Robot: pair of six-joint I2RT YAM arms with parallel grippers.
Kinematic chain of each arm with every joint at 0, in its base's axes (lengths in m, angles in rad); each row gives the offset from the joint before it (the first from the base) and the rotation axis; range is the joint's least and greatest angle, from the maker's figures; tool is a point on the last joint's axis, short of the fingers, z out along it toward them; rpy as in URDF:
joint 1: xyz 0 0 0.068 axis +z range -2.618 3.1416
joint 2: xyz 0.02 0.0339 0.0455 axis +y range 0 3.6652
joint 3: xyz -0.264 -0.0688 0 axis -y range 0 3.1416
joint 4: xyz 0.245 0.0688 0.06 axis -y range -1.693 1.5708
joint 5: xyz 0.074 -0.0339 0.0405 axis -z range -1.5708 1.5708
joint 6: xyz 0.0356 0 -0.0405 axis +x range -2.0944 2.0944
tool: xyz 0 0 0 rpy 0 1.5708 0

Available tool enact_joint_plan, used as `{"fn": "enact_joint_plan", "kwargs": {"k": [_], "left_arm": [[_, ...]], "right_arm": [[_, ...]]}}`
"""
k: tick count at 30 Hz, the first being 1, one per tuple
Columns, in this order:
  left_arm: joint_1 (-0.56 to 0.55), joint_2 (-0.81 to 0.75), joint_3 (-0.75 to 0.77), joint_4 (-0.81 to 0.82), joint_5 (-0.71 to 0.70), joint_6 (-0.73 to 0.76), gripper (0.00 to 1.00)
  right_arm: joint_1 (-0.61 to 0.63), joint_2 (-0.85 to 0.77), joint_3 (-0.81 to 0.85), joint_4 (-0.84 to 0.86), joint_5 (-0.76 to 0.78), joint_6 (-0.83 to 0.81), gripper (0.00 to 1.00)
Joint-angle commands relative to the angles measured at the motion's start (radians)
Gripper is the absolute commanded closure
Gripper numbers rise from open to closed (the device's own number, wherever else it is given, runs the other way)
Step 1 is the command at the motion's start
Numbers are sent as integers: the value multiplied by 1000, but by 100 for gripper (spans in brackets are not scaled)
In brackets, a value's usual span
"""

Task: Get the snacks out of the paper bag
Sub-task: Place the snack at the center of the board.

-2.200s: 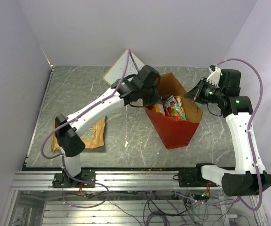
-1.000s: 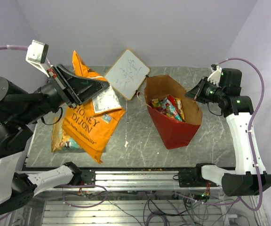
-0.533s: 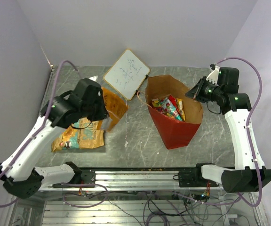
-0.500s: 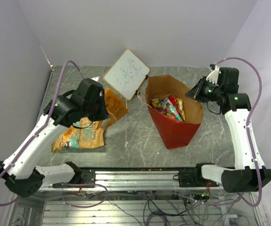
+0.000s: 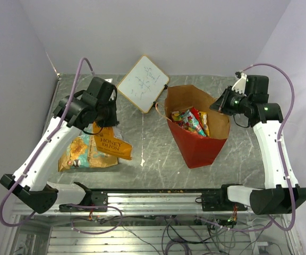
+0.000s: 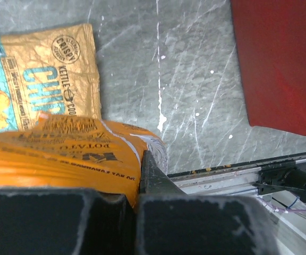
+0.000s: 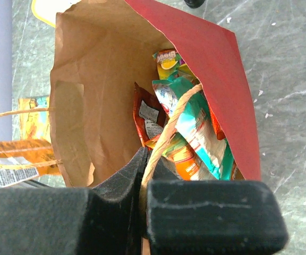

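The red paper bag (image 5: 196, 144) stands open at table centre, its brown inside (image 7: 92, 90) showing. Several snacks (image 5: 190, 121) lie in it, teal, orange and red (image 7: 198, 130). My right gripper (image 5: 220, 104) is at the bag's right rim, shut on its twisted handle (image 7: 170, 130). My left gripper (image 5: 105, 118) is left of the bag, shut on an orange Honey Dijon packet (image 5: 112, 144), which covers the lower left of the left wrist view (image 6: 57, 156). That packet hangs low over a tan and teal chips packet (image 5: 81, 155) lying flat on the table (image 6: 41, 79).
A white whiteboard (image 5: 143, 83) lies at the back, behind the bag's left side. The metal rail (image 5: 158, 197) runs along the near table edge. Purple walls close in the left and right sides. The bag's red side (image 6: 280, 64) is right of my left gripper.
My left arm pulled the orange packet out of the bag, swung it high to the left, then lowered it over the tan packet. The right gripper has kept its hold on the handle.
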State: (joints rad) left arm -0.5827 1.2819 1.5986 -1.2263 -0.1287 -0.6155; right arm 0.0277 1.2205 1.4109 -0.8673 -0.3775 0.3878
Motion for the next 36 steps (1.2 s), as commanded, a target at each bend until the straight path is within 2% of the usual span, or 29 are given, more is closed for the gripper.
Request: {"fn": "enact_joint_plan", "kwargs": {"k": [1, 5, 10, 18, 22, 30, 33, 36], "left_arm": [[22, -6, 100, -20, -12, 61, 93], [38, 22, 118, -61, -33, 82, 93], [71, 45, 48, -20, 13, 168, 93], [136, 50, -28, -44, -117, 216, 93], [201, 52, -82, -32, -112, 222, 93], [303, 78, -206, -30, -225, 264, 93], [345, 89, -252, -4, -247, 255, 93], [380, 132, -296, 19, -333, 221, 93]], "right_arm": [[2, 21, 39, -2, -25, -17, 100], [3, 31, 66, -8, -39, -8, 100], [14, 27, 72, -15, -51, -1, 100], [17, -1, 45, -14, -48, -2, 100], [28, 2, 32, -2, -54, -2, 100], [79, 48, 91, -14, -29, -23, 100], [107, 55, 117, -28, -4, -36, 100], [134, 63, 129, -35, 3, -37, 100]]}}
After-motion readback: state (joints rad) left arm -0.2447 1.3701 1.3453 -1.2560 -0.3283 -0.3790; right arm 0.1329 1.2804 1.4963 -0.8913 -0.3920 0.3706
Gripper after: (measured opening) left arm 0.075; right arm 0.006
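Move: The left hand already pinches the top of the orange snack bag, which hangs below it. The gold chip bag it is being taken over lies flat about 15 cm to this hand's left, level with it fore and aft and some 27 cm below. The whiteboard lies some 34 cm ahead and 8 cm right, on the table; the red paper bag's middle is about 32 cm right and 2 cm ahead. From the right hand, the gold chip bag lies some 52 cm left, 7 cm back. The left hand lifts the hanging orange snack bag a couple of centimetres, then swings it about 13 cm left while sinking to some 10 cm below where it began, over the gold chip bag, the wrist turning about 30 degrees so its left side rises and the fingers tip further down, grip kept. The right hand, still shut on the paper bag's rope handle, drifts about 3 cm to its left, mostly late on, and tugs the bag's mouth along a little. ##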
